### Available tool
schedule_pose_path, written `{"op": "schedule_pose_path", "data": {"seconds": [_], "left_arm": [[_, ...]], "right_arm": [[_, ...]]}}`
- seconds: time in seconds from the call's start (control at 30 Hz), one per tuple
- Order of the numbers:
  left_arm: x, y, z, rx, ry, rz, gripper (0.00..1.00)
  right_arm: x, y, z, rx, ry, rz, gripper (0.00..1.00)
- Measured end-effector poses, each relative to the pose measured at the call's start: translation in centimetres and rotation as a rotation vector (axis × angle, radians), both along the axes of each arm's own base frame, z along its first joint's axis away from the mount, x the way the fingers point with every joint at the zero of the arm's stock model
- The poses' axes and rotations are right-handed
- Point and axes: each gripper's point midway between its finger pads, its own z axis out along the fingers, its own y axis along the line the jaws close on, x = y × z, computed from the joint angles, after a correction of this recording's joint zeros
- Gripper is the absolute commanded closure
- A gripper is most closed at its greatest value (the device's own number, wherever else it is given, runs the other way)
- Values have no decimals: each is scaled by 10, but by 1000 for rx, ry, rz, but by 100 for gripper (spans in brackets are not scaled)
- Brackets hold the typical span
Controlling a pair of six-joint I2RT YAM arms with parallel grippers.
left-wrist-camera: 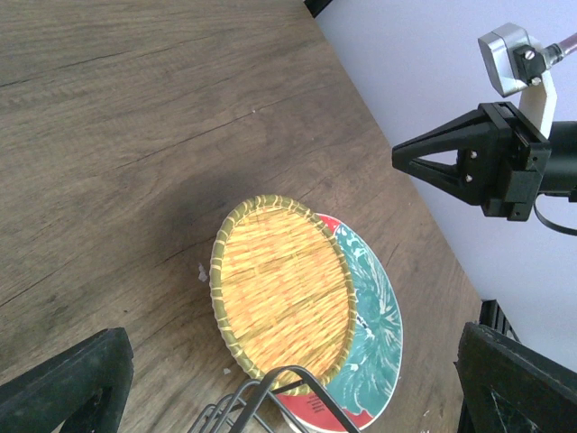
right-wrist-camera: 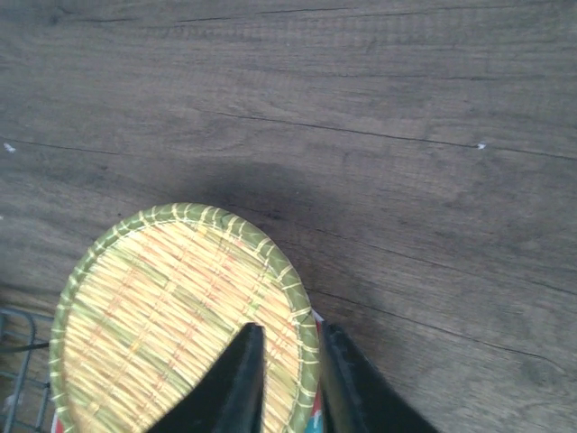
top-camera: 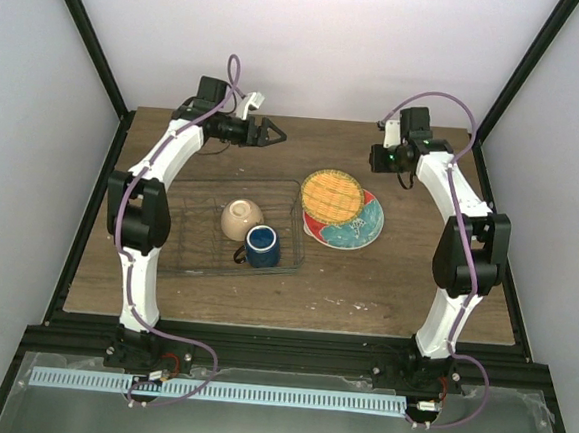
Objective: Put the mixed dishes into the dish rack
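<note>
The dish rack (top-camera: 190, 270) lies left of centre and holds the small cream bowl (top-camera: 240, 219) and the dark blue mug (top-camera: 262, 245). To its right the yellow-orange grid-patterned plate (top-camera: 331, 193) lies flat on the red plate with teal flower (top-camera: 361, 225). A thin pale edge (left-wrist-camera: 293, 417) shows under the red one. My right gripper (right-wrist-camera: 288, 334) hovers above the yellow plate's far-right rim. Its jaws are a narrow gap apart and hold nothing. My left gripper (top-camera: 274, 133) hangs wide open at the back, left of the plates and above the table.
Bare wooden table (top-camera: 404, 286) lies in front of and behind the plates. White walls and black frame posts (top-camera: 92, 51) enclose the table. A wire corner of the rack (left-wrist-camera: 270, 397) sits right beside the yellow plate.
</note>
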Motion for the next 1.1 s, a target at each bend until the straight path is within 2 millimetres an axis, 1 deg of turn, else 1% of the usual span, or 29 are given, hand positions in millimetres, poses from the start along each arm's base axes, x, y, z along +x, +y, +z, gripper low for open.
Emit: {"op": "schedule_pose_path", "data": {"seconds": [0.13, 0.23, 0.27, 0.3, 0.4, 0.53, 0.6, 0.63, 0.73, 1.0, 1.1], "left_arm": [[1, 0, -6, 4, 10, -2, 0], [1, -1, -9, 9, 11, -8, 0], [1, -2, -10, 11, 10, -11, 0], [2, -2, -11, 12, 8, -13, 0], [2, -3, -15, 19, 9, -17, 0], [1, -4, -16, 30, 5, -23, 0], [1, -4, -15, 34, 3, -25, 0], [0, -4, -15, 37, 3, -26, 0], [0, -4, -17, 47, 5, -25, 0], [0, -2, -20, 66, 3, -20, 0], [0, -2, -21, 69, 2, -18, 0]], "right_arm": [[-1, -5, -7, 85, 24, 4, 66], [1, -9, -23, 154, 58, 14, 57], [3, -8, -29, 172, 69, 22, 54], [5, -7, -37, 190, 79, 34, 52], [11, 3, -66, 235, 123, 85, 47], [20, 15, -99, 277, 164, 146, 46], [23, 18, -107, 288, 171, 168, 46], [25, 19, -109, 295, 168, 182, 45], [27, 23, -106, 306, 145, 216, 45], [30, 34, -90, 353, 75, 307, 45], [30, 37, -91, 368, 66, 334, 45]]}}
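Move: The woven tray, lying on the coloured plate, has its middle about 10 cm to the right hand's left, only a centimetre or so back, and some 14 cm below. The plate's middle is about 7 cm left and 6 cm back of that hand; the blue mug in the rack lies roughly 27 cm left, 16 cm back and 11 cm lower. From the left hand, the tray is about 17 cm right, 2 cm back and 19 cm below. Down towards the far right rim of the woven tray goes the right hand, sinking nearly 11 cm and then easing up a little, while edging left and forward. Its fingers open from nearly shut to about half and swing some 30 degrees to point more to the left, facing the rim; no contact can be seen. The open left hand settles about 2 cm lower. ##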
